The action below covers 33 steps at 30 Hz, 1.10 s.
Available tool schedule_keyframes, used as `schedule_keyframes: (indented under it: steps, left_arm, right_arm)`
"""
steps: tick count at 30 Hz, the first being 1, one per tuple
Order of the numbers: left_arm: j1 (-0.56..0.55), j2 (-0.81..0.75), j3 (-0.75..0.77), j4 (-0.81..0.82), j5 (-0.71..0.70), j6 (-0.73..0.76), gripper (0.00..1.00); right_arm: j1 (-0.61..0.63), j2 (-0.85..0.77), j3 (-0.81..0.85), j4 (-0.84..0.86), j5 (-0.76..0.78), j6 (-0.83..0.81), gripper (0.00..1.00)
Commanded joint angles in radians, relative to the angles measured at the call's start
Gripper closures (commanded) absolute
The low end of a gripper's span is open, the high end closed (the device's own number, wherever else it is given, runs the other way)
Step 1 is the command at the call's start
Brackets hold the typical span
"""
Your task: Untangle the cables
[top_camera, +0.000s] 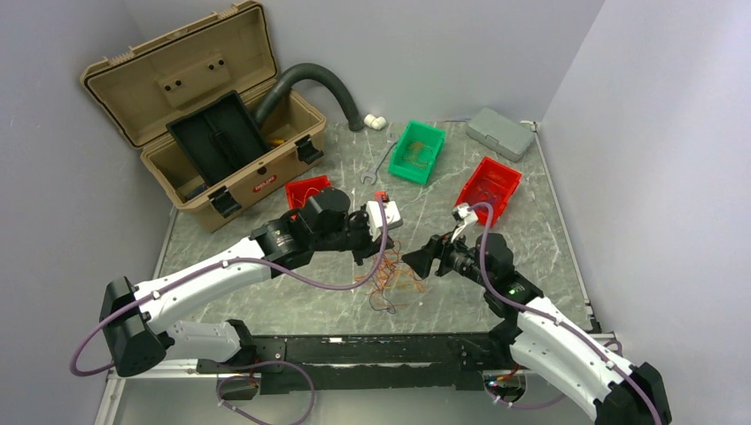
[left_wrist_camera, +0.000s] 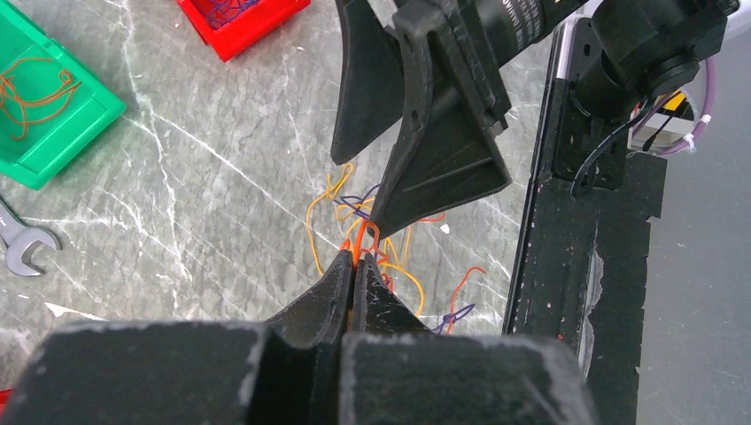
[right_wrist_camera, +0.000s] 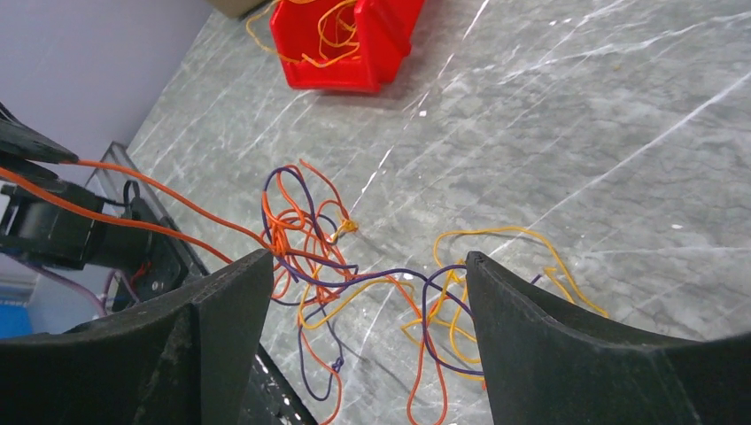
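The cables [top_camera: 394, 282] lie as a loose tangle of orange, yellow and purple strands on the marble table between both arms. My left gripper [left_wrist_camera: 357, 257] is shut on an orange cable at the tangle's top. That strand runs taut from the left fingers [right_wrist_camera: 27, 146] down into the tangle [right_wrist_camera: 354, 257]. In the top view the left gripper [top_camera: 372, 255] hangs over the tangle's far edge. My right gripper [right_wrist_camera: 367, 257] stands open just above the cables, with strands showing between its fingers and nothing pinched. Its fingers [left_wrist_camera: 416, 133] come almost tip to tip with the left ones.
An open tan toolbox [top_camera: 204, 115] with a dark hose [top_camera: 319, 84] stands at the back left. A green bin [top_camera: 418, 150], two red bins [top_camera: 489, 188] [top_camera: 305, 190] holding wires, a grey case [top_camera: 500, 133] and a wrench [top_camera: 367, 177] lie behind. A black rail [top_camera: 372, 350] runs along the near edge.
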Motion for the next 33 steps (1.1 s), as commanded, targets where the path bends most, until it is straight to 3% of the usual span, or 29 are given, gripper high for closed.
schedule_keyframes:
  steps: [1, 13, 18, 27, 33]
  left_arm:
    - [-0.002, -0.039, 0.038, 0.008, 0.017, -0.029, 1.00]
    - [-0.002, -0.091, 0.041, 0.000, 0.034, -0.033, 1.00]
    - [-0.002, -0.149, 0.028, 0.017, -0.031, -0.040, 1.00]
    - [-0.002, -0.294, 0.009, 0.030, -0.283, -0.044, 1.00]
    - [-0.002, -0.404, -0.063, 0.072, -0.519, -0.072, 1.00]
  right_arm:
    - [0.031, 0.056, -0.009, 0.143, -0.062, -0.060, 0.19]
    - [0.187, 0.257, 0.046, 0.259, -0.037, -0.129, 0.24]
    - [0.201, 0.317, 0.053, 0.246, 0.048, -0.083, 0.42]
    - [0.199, 0.320, 0.107, -0.143, 0.611, 0.118, 0.90]
    - [0.193, 0.260, 0.147, -0.350, 0.819, 0.226, 1.00]
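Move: Below the right hand's open fingers, about 8 cm down, some 3 cm farther out and 1 cm left, is the loose purple cable loop. The yellow cable lies on the table about 5 cm ahead and 12 cm below that hand; the orange tangle is roughly 3 cm ahead, 6 cm left and 10 cm below. From the left hand, already gripping an orange strand, the tangle is about 3 cm ahead, 1 cm right and 19 cm down, the purple loop 3 cm ahead, 5 cm right and 17 cm down. Sinking some 8 cm in all, the right hand first swings about 5 cm left and slightly back over the cables, then sweeps back right by nearly 9 cm and forward about 5, turning clockwise and tipping down while its wide-open fingers shut and pinch the purple loop. The left hand keeps its orange strand and, slowly at first, pulls up and left, away from the tangle. ##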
